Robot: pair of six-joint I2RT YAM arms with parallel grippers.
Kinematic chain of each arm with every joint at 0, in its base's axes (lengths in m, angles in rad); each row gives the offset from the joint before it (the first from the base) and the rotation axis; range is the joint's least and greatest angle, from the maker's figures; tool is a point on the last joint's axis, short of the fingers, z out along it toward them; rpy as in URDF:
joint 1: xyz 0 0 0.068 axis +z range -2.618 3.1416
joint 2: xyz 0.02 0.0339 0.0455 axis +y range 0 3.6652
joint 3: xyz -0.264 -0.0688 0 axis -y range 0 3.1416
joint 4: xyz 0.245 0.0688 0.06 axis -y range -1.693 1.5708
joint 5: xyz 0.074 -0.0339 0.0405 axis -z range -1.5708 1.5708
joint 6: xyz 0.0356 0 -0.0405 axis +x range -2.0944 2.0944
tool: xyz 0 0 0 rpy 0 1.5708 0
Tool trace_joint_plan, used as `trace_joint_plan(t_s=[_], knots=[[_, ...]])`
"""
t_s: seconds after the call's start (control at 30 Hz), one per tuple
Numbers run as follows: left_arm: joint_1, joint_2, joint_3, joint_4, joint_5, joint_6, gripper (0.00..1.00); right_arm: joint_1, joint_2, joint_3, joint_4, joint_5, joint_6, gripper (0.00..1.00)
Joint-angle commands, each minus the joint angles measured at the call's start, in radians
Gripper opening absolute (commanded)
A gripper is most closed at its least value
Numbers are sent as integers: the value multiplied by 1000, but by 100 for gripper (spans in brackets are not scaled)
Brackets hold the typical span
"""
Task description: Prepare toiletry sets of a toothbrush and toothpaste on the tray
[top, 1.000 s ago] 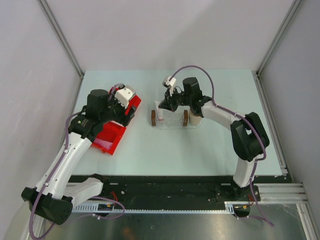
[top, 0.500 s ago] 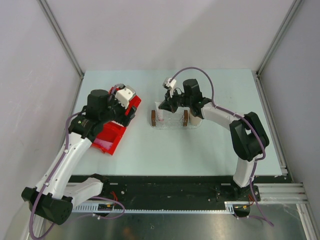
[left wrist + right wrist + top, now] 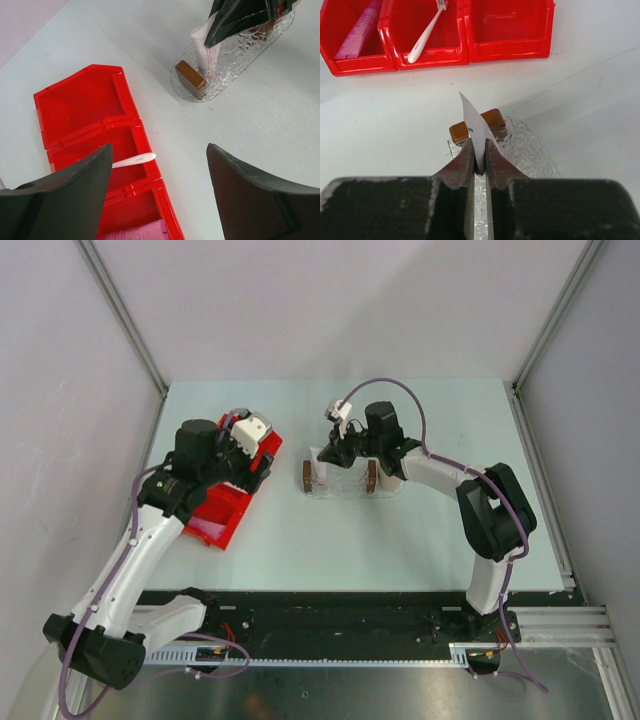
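The clear tray (image 3: 340,488) with a brown block (image 3: 306,476) at each end sits mid-table. My right gripper (image 3: 326,454) hangs over its left end, shut on the flat end of a white toothpaste tube (image 3: 473,124) that stands tilted above the tray (image 3: 526,146). The left wrist view shows that tube (image 3: 202,46) reaching down to the tray (image 3: 240,57). My left gripper (image 3: 159,150) is open and holds nothing, hovering over the red bin (image 3: 80,100). In the bin lie a white toothbrush (image 3: 134,160) and a magenta-pink tube (image 3: 142,234).
The red divided bin (image 3: 215,518) sits at the left under my left arm, with three compartments (image 3: 510,50); the far one looks bare. A tan cup (image 3: 390,481) stands on the tray's right end, partly hidden by my right arm.
My right wrist has shifted slightly over the tray's left end with the white tube still between its fingers. The left arm has not moved.
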State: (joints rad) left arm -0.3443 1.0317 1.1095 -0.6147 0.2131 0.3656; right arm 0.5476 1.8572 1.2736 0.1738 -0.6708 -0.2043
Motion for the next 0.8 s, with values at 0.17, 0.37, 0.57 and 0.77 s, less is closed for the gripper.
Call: trace_joint_plan(t_s=[0.17,0.37,0.57,0.77], knots=[[7,-16,0,16,14,-1,81,8,5,1,78,-3,-17,21],[7,-15,1,15,16,-1,81,11,4,0,70,0,-17,28],[7,-13,0,13,5,3,81,11,-12,1,72,-7,-14,30],[7,-7,0,13,-14,7,82,12,-62,1,49,-3,-14,38]])
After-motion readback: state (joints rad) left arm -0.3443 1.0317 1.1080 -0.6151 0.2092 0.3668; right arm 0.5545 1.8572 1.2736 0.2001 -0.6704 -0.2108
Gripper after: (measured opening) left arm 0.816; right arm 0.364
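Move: The right fingers pinch the upper end of the toothpaste, which stands upright on the tray with its middle about 4 cm below and 1 cm to their left. The tray's left brown handle is some 4 cm to their left, 2 cm back and 9 cm down; its right handle is roughly 11 cm to their right, 2 cm back and equally low. From the left hand the toothpaste lies about 8 cm ahead, 16 cm right and 14 cm down. The right fingers let go of the upper end of the toothpaste, spreading steadily from nearly shut to about a third open while the hand stays almost in place over the tray, just to the right of the left brown handle. As they part, the hand eases only about half a centimetre up and leftward, its fingertips tipping up barely a couple of degrees. ##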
